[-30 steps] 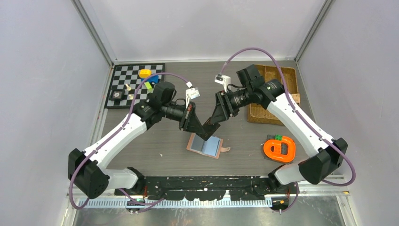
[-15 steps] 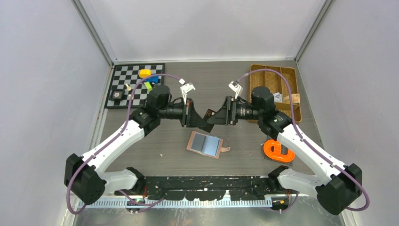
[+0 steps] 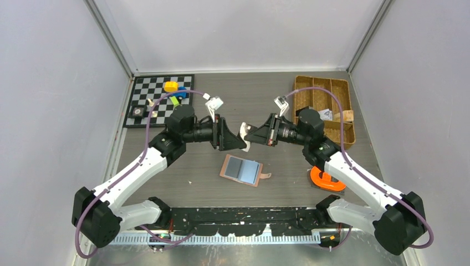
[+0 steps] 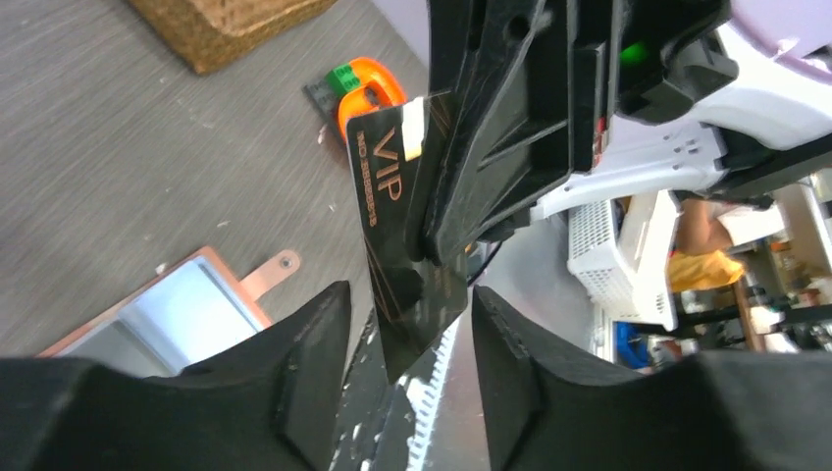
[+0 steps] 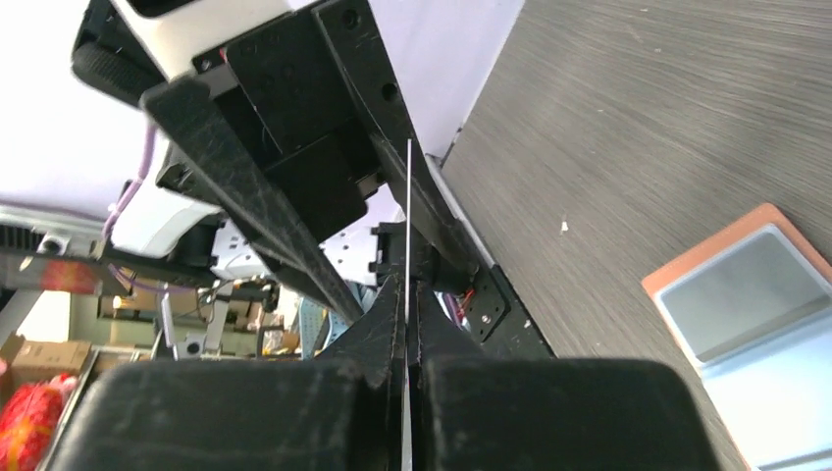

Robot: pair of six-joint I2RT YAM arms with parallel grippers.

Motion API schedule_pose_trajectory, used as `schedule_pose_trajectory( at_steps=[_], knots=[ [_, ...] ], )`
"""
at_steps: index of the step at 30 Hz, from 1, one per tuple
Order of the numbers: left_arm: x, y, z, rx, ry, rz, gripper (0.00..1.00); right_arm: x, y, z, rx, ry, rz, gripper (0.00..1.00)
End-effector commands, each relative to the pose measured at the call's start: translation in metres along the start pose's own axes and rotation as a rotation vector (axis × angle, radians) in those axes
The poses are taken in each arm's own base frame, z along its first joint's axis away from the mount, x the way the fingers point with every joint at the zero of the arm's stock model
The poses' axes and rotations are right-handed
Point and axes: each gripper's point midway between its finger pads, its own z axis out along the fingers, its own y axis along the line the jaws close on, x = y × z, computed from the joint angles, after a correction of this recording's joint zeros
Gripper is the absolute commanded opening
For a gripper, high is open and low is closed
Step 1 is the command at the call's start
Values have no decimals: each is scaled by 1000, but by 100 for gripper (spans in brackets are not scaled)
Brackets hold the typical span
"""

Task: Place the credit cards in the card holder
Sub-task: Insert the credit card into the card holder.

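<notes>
A black credit card (image 4: 385, 191) marked VIP hangs in the air between my two grippers, seen as a pale sliver (image 3: 245, 138) from above. My right gripper (image 5: 406, 304) is shut on it, with the card edge-on (image 5: 407, 196) between its pads. My left gripper (image 4: 407, 339) is open; the card's lower end sits between its fingers (image 4: 312, 373) with a gap on both sides. Below, the pink card holder (image 3: 224, 173) lies open on the table, grey and pale-blue sleeves on its inner faces and its snap strap (image 4: 272, 274) spread to the side.
A chessboard (image 3: 145, 105) with small pieces lies at the back left. A wicker tray (image 3: 300, 133) stands at the back right. An orange clamp-like object (image 3: 320, 178) lies to the right of the card holder, partly under my right arm.
Both grippers stayed well above the card holder and met tip to tip. The right gripper shut on the card and the left gripper opened off it.
</notes>
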Motion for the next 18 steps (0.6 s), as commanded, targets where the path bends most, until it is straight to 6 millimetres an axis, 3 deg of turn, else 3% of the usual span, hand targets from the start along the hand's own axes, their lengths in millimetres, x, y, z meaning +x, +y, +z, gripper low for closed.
schedule_pose_trajectory(
  at_steps=[1,3,6,12,18],
  knots=[
    [14,30,-10,-182,46,15,66,-3,-38,-1,169,-69,44,0],
    [20,68,-22,-393,51,9,78,9,-68,-1,270,-41,100,0],
    [39,106,-36,-587,110,-35,81,38,-109,2,360,43,219,0],
    [82,147,-33,-677,190,-145,77,77,-155,10,453,150,319,0],
    [106,172,-33,-737,241,-186,78,102,-176,16,469,229,368,1]
  ],
)
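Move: The open card holder lies roughly 27 cm below my right hand, about 3 cm to its left and 1 cm back. Its grey pocket is some 6 cm left of that hand and level with it fore and aft; its blue pocket is about straight left-right, 2 cm back. The orange tool sits about 28 cm to the right hand's right and 4 cm back. From my left hand the holder is about 27 cm below, 1 cm left and level fore and aft. With the black card still pinched in my shut right fingers, I lower it about 21 cm nearly straight down towards the holder, tipping that wrist some 40 degrees so its fingers dip. My left fingers, already parting, spread wide; that hand clears the card, sinking some 18 cm while drawing left and a little forward, fingertips tilting down. ##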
